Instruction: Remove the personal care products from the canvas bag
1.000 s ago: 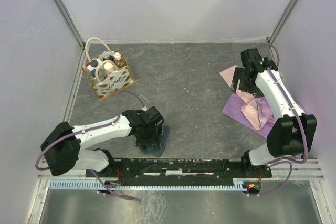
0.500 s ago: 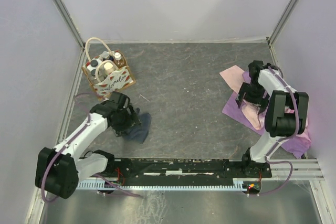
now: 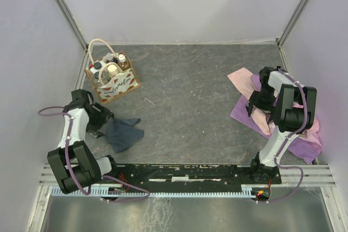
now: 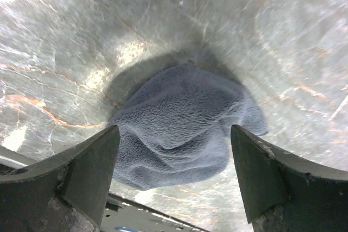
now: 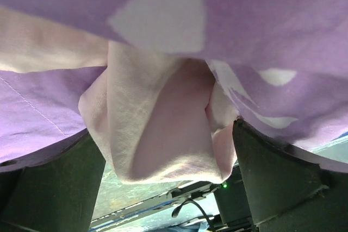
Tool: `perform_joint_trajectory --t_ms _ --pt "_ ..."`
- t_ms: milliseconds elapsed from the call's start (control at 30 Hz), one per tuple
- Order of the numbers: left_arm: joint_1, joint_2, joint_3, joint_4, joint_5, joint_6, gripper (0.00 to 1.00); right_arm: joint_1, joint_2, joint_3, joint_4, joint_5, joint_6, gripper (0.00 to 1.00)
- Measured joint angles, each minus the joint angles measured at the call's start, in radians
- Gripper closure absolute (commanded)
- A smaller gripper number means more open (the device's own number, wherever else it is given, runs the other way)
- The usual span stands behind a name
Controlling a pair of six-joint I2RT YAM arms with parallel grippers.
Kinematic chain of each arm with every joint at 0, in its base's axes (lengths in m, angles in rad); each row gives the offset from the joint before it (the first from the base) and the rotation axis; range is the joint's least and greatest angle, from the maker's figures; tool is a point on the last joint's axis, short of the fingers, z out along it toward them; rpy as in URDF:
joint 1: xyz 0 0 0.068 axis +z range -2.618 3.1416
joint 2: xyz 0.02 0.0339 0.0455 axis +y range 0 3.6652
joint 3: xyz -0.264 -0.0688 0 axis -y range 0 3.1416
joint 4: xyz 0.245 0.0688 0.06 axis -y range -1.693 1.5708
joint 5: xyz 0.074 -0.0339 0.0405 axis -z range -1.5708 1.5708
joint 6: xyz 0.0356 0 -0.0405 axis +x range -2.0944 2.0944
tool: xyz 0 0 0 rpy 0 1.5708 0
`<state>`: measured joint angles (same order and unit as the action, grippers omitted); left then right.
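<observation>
The canvas bag (image 3: 120, 86) stands upright at the far left of the table. The personal care products (image 3: 112, 69) stand inside it, among them a tan bottle with a white cap (image 3: 123, 60). My left gripper (image 3: 99, 121) is in front of the bag and low over the table. In the left wrist view it (image 4: 174, 137) is open, with a dark grey cloth (image 4: 185, 126) lying on the table between the jaws. My right gripper (image 3: 256, 104) is at the right; in the right wrist view it (image 5: 163, 156) is open over a pink-purple cloth (image 5: 157, 129), a fold between the jaws.
The dark grey cloth (image 3: 124, 133) lies crumpled at the front left, right of my left gripper. The pink-purple cloth (image 3: 272, 115) spreads over the right side as far as the wall. Grey walls close in the table on three sides. A black rail (image 3: 185, 173) runs along the near edge.
My left arm swung from the front middle to the left side, dragging the dark grey cloth with it. My right arm folded back and lowered onto the pink-purple cloth.
</observation>
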<state>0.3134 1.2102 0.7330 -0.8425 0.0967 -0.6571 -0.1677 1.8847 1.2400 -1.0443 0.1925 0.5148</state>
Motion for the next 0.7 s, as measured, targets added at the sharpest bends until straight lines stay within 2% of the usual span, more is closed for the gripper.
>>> perform_joint_trajectory --t_ms 100,233,433,533,633,700 --pt "0.057 -0.014 0.049 -0.007 -0.015 0.004 0.16 -0.003 0.000 0.006 -0.003 0.000 0.004 0.00" --pt "0.014 -0.091 0.070 -0.005 -0.007 -0.008 0.18 -0.004 0.000 0.007 -0.004 0.000 0.005 0.00" --pt "-0.238 -0.175 0.124 0.001 -0.008 -0.054 0.19 -0.005 0.000 0.010 -0.007 0.000 0.004 0.00" --pt "-0.381 -0.198 0.071 0.021 -0.006 -0.113 0.18 -0.005 0.000 0.012 -0.007 0.004 0.004 0.01" --pt "-0.506 -0.193 -0.003 0.047 0.002 -0.161 0.13 -0.005 0.000 0.018 -0.009 0.010 0.004 0.02" --pt "-0.561 -0.166 -0.055 0.068 0.019 -0.181 0.12 -0.005 -0.001 0.021 -0.009 0.012 0.004 0.02"
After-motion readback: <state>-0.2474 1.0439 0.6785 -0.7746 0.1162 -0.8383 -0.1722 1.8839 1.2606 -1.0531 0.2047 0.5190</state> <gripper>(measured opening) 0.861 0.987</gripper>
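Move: The dark cloth lies crumpled on the table about 7 cm to the left hand's right, some 4 cm nearer the base and roughly 4 cm below its open fingers. The canvas bag stands about 15 cm ahead of that hand and 3 cm to its right, its middle some 3 cm higher than the fingers. From the right hand, down in the pink and purple fabric, the dark cloth is about 56 cm left and 10 cm back. Up and a little forward first, the left hand lifts about 7 cm, then swings some 12 cm to the right, drawing back and sinking again towards the right side of the dark cloth. The wrist turns clockwise by about 25 degrees, its fingertips tipping outward and then partly back; the fingers stay wide open. ##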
